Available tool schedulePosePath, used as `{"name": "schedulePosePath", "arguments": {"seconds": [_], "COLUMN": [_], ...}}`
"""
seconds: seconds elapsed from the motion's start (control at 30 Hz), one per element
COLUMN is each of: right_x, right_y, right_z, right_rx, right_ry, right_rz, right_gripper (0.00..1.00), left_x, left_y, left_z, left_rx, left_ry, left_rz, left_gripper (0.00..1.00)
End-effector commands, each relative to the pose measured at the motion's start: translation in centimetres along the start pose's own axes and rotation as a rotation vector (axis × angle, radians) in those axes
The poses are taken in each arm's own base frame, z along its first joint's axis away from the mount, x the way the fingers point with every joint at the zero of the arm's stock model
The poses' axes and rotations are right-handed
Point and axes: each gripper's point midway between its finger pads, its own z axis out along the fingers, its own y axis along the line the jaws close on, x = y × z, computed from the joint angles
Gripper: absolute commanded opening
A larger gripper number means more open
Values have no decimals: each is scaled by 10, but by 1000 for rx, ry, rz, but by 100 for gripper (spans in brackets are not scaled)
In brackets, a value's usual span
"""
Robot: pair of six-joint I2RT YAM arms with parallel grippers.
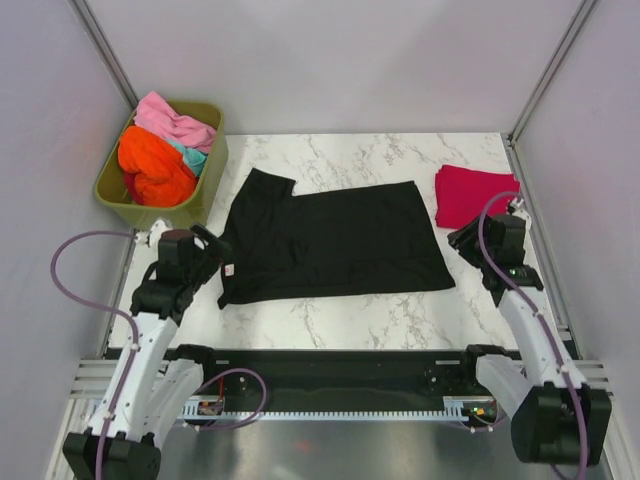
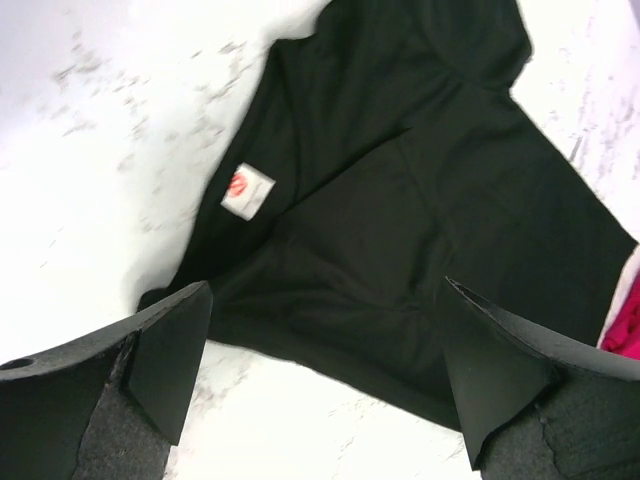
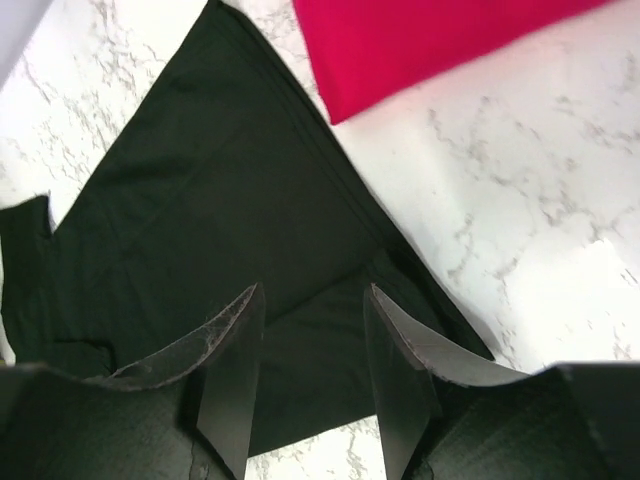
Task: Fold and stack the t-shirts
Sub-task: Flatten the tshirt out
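Note:
A black t-shirt [image 1: 335, 240] lies folded lengthwise on the marble table, its neck label [image 1: 229, 270] at the left end. A folded crimson t-shirt [image 1: 472, 193] lies at the back right. My left gripper [image 1: 208, 243] is open and empty beside the shirt's left end; the left wrist view shows the black shirt [image 2: 420, 200] and its label [image 2: 246, 189] ahead of the wide-spread jaws. My right gripper [image 1: 462, 240] is open and empty at the shirt's right edge; the right wrist view shows the black shirt [image 3: 220, 200] under the jaws and the crimson shirt [image 3: 420, 40] beyond.
An olive-green tub [image 1: 205, 185] stands at the back left, holding orange [image 1: 152, 165], pink [image 1: 172, 122] and teal [image 1: 194, 158] shirts. Grey walls enclose the table on three sides. Bare marble [image 1: 350, 315] runs along the near edge.

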Motion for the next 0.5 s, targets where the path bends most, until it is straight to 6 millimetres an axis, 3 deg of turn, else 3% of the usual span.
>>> {"name": "schedulePosePath", "arguments": {"seconds": [0.0,0.17,0.23,0.3,0.33,0.37,0.4,0.43,0.47], "right_x": [-23,-30,-34,-39,-40,-42,-46,-46,-46], "right_y": [41,69,82,91,95,96,102,107,110], "right_z": [17,53,74,96,102,110,124,132,139], "right_rx": [-76,-25,-10,17,21,38,50,54,61], "right_ry": [3,8,21,23,22,14,12,9,9], "right_rz": [-69,-151,-173,-189,-193,-203,-212,-225,-242], "right_gripper": [52,50,50,50,50,50,51,52,53], "left_x": [-16,-24,-18,-29,-24,-35,-35,-29,-38], "left_y": [-44,-86,-99,-123,-123,-140,-148,-151,-169], "left_z": [10,41,61,68,84,85,90,107,108], "left_rx": [140,201,191,203,167,187,186,166,196], "left_ry": [-2,34,77,49,70,42,30,43,19], "left_rz": [90,95,114,137,155,160,186,206,214], "left_gripper": [99,98,97,96,96,96,96,96,96]}}
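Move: The right hand hovers about 10 cm above the table near the black t-shirt's near-right end. The t-shirt's far-right corner lies some 24 cm ahead of it and 5 cm left, and the folded red cloth about 20 cm ahead and 10 cm right. For the left hand, the t-shirt's far-left flap is roughly 28 cm ahead and 8 cm right, the white tag about 5 cm straight ahead, and the green bin 25 cm ahead and 16 cm left. Towards the t-shirt's far edge both empty hands sweep forward together, some 14 cm each at nearly constant height, the left drifting about 6 cm right towards the far-left flap and the right about 5 cm left towards the far-right corner. The left wrist swings some 15 degrees clockwise, while the right turns slightly counter-clockwise and tips down a little; the left fingers stay wide open, the right half open. ##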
